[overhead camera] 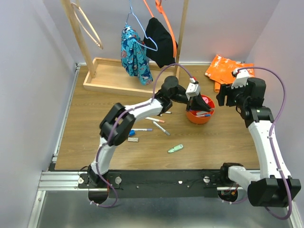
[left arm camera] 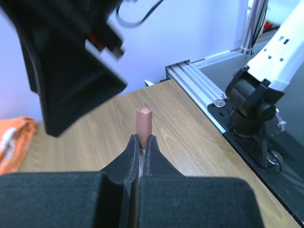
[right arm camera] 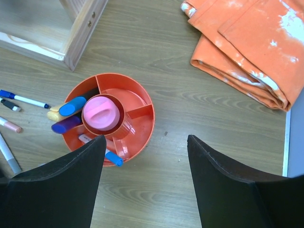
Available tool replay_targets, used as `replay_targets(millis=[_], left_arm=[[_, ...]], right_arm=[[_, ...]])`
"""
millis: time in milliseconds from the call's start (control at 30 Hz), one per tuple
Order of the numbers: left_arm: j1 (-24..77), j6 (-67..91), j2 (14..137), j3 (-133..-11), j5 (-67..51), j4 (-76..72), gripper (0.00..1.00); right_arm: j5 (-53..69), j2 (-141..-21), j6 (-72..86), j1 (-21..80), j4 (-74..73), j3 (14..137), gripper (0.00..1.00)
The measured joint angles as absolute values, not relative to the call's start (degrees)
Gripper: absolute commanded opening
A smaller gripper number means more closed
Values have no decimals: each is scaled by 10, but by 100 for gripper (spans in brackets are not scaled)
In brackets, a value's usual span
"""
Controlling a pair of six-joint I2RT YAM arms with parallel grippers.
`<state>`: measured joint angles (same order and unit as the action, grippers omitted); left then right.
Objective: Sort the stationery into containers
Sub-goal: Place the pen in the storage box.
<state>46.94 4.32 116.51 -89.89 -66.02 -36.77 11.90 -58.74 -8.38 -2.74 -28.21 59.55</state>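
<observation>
The orange cup (overhead camera: 207, 119) stands right of centre on the wooden table. My left gripper (overhead camera: 194, 101) hangs high above the table. In the left wrist view it (left arm camera: 142, 141) is shut on a thin pen, whose dull red cap (left arm camera: 144, 121) sticks out past the fingertips. My right gripper (right arm camera: 146, 140) is open above the table just right of the cup (right arm camera: 138, 100). In the cup are a pink highlighter (right arm camera: 100, 113), blue (right arm camera: 72, 106), purple (right arm camera: 66, 125) and yellow (right arm camera: 53, 114) ones, and a blue-capped pen (right arm camera: 112, 158). Loose pens (overhead camera: 160, 127) and a mint-green piece (overhead camera: 175, 148) lie on the table.
An orange bag (overhead camera: 226, 71) lies at the back right, behind my right gripper (overhead camera: 229, 97). A wooden tray base (overhead camera: 108, 77) with a garment rack and hanging clothes (overhead camera: 134, 54) stands at the back. More pens (right arm camera: 22, 99) lie left of the cup.
</observation>
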Motion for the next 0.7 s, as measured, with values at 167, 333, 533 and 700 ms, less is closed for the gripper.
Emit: replay_targets(millis=[167,333,533,700], left_arm=[[465,173,1261,-930,-675,-499,0],[465,219,1269,-955,-682,-571,0],[465,237,1285,-971,-684,-619,0],[461,225,1322,-971,-684,-617,0]], right_arm=[[117,-616,-84,-27,-285,610,77],[113,-619,-84,-27,-293,622,77],[112,-630,-86,-27,-297,625,77],[111,-648,-86,-27,-297,625,77]])
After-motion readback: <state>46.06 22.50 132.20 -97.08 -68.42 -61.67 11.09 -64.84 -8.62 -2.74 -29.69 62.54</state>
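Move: About 15 cm ahead of the left hand, 4 cm to its right and some 22 cm below stands the round red storage box, for the pen still in the fingers. A blue-capped pen lies level with the box, roughly 19 cm to its left, on the table; the green cutter is about 8 cm back and 10 cm left of the left hand, some 26 cm down. From the right hand the box is roughly 7 cm ahead, 8 cm left and 20 cm below. Dipping some 3 cm, rising back and then sinking again about 4 cm, the left hand edges right and forward, about 2 cm each way, towards the storage box; its shut fingers keep their pinch on the pen, which sticks out past the tips. The open right hand eases about 2 cm forward and down beside the box. ##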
